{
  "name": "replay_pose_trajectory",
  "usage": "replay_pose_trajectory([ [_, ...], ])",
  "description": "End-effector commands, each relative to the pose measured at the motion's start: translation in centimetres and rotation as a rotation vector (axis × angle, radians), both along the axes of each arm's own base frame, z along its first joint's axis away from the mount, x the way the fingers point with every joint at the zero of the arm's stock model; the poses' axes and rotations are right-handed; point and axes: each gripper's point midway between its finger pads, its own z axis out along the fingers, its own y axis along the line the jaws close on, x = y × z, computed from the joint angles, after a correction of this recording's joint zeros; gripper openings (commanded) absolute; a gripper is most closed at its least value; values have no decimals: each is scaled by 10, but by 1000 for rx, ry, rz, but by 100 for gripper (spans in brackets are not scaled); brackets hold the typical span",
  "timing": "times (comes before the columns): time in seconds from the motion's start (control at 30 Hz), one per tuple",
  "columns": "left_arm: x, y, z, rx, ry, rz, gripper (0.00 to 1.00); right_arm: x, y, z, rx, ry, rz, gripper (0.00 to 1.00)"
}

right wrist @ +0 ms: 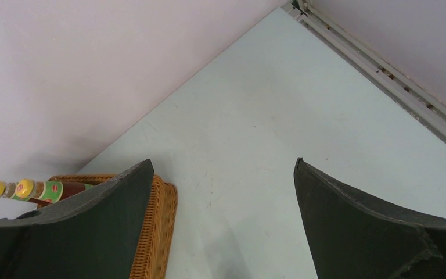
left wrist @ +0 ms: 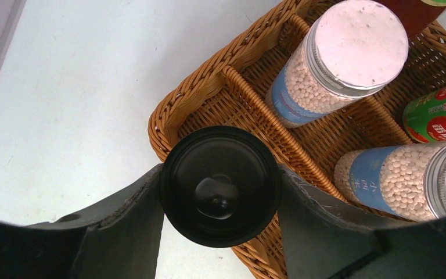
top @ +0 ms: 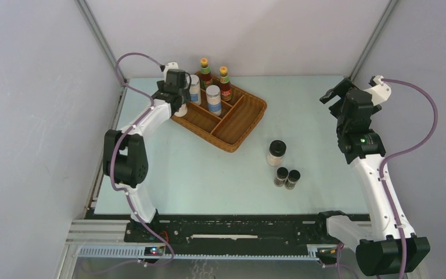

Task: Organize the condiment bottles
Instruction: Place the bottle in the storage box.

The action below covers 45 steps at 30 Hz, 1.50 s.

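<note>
My left gripper point(left wrist: 220, 171) is shut on a black-capped shaker point(left wrist: 219, 186), both fingers pressing its cap, over the left corner of the wicker tray point(left wrist: 209, 81). From above, that gripper point(top: 178, 99) covers most of this shaker point(top: 182, 109). Two silver-lidded jars point(top: 194, 88) point(top: 213, 99) and two red-brown sauce bottles point(top: 205, 72) point(top: 225, 82) stand in the tray point(top: 239, 120). A second black-capped shaker point(top: 276, 152) and two tiny dark vials point(top: 280, 175) point(top: 292, 178) stand on the table. My right gripper point(top: 338, 93) point(right wrist: 223, 165) hangs open and empty at the far right.
Grey walls close in the table on the left, back and right. The tray's long right compartment holds nothing. The tray's corner point(right wrist: 161, 215) and the sauce bottles point(right wrist: 40, 190) show at the left of the right wrist view.
</note>
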Motion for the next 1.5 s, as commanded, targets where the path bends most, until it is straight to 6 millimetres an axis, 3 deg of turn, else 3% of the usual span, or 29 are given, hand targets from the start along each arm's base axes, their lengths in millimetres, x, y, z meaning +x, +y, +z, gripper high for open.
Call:
replay_pose_trajectory([
  [0.0, 21, 0, 28, -38, -100, 15, 0, 1, -2, 8, -17, -28, -15, 100],
  [0.43, 39, -7, 26, -50, -106, -5, 0, 4, -2, 7, -32, -24, -21, 100],
  [1.47, 45, -5, -5, -38, -81, 7, 0, 9, 3, 1, -43, -7, -7, 100],
])
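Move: The left hand already grips the black-lidded bottle near its lid. The left end of the storage box's near compartment lies about 4 cm ahead, level sideways and some 12 cm below. The left jar stands roughly 10 cm ahead and 7 cm to the right, the right jar about 4 cm ahead and 15 cm to the right, both some 7 cm below. From the idle right hand, that compartment end is about 19 cm ahead, 64 cm to the left and 28 cm down. Keeping its closed hold on the black-lidded bottle, the left hand first eases forward a little under 2 cm over the near-left rim of the storage box, towards the left end of the near compartment. It then sinks about 5 cm in two stages, halting briefly after the first 3.5 cm, while the fingers tip down only slightly and don't open. ##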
